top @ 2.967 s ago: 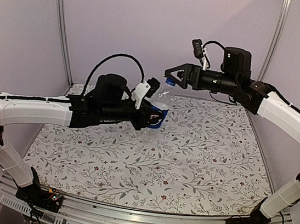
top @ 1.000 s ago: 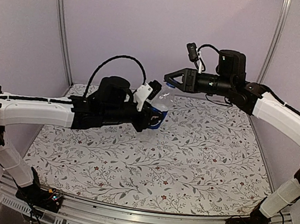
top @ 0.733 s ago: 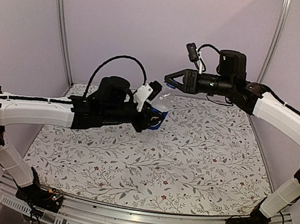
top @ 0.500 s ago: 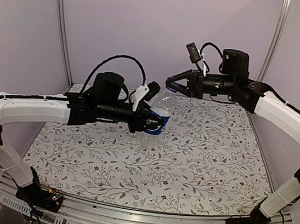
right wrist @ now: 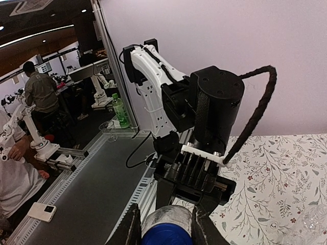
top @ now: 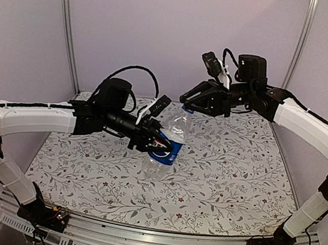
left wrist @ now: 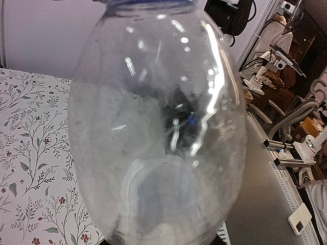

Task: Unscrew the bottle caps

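A clear bottle (top: 176,126) with a blue Pepsi label (top: 168,151) hangs tilted above the table, neck up and to the right. My left gripper (top: 161,144) is shut on its labelled lower body. In the left wrist view the bottle (left wrist: 153,122) fills the frame and hides my own fingers. My right gripper (top: 186,104) is shut on the bright blue cap (right wrist: 166,237), which sits between its two black fingers (right wrist: 131,227) on the clear neck. A green bottle stands in the background at the left of the right wrist view.
The floral table mat (top: 216,184) lies under both arms. Behind the cap in the right wrist view stands the left arm's black wrist (right wrist: 212,112). A clear plastic thing (right wrist: 309,222), too cut off to identify, lies on the mat at that view's lower right edge.
The left arm has carried the bottle toward the near side, tilting it more. The right gripper has closed on the cap and followed.
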You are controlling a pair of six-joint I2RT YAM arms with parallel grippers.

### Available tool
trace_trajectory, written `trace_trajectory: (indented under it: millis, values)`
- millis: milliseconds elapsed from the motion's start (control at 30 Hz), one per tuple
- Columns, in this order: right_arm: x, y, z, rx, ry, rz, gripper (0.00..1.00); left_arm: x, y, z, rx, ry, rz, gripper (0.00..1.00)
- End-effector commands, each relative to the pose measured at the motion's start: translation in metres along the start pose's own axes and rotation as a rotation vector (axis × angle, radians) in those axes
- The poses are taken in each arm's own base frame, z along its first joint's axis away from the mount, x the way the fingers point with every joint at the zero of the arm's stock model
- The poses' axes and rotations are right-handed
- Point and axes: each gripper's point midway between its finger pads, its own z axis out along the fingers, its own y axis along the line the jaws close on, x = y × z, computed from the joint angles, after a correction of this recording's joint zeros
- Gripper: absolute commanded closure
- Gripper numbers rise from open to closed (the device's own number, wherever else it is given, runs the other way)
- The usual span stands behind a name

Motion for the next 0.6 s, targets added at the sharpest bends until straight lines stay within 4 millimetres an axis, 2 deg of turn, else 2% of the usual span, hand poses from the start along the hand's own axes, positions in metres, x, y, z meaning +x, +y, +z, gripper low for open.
trace_trajectory:
  millis: [0, 167, 367, 433, 567]
  values:
    - [-0.003, -0.011, -0.007, 0.043, 0.000, 0.000, 0.67, -0.020, -0.009, -0.012, 0.026, -0.053, 0.071, 0.72]
    - [-0.010, -0.020, -0.011, 0.144, -0.007, 0.014, 0.37, -0.015, 0.010, -0.012, -0.071, -0.036, 0.054, 0.72]
    - [-0.020, -0.025, -0.017, 0.239, -0.024, 0.039, 0.10, -0.014, 0.031, -0.013, -0.194, -0.036, 0.039, 0.72]
    - [-0.023, -0.030, -0.021, 0.295, -0.037, 0.061, 0.05, -0.015, 0.043, -0.016, -0.261, -0.044, 0.029, 0.72]
    - [-0.034, -0.051, -0.038, 0.491, -0.075, 0.097, 0.03, -0.017, 0.063, -0.023, -0.395, -0.055, 0.009, 0.71]
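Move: The blue cap sits between the right hand's closed fingers, right at its hand point. The left hand holds the bottle by the label; the bottle's middle is at that hand's own point. The cap lies about 4 cm ahead of the left hand, 4 cm to its right and 11 cm above. From the right hand, the bottle's middle is roughly 4 cm back, 4 cm left and 11 cm below. Right fingers spread wide, releasing the cap, as both hands swing forward about 4 cm, the left keeping the bottle. ##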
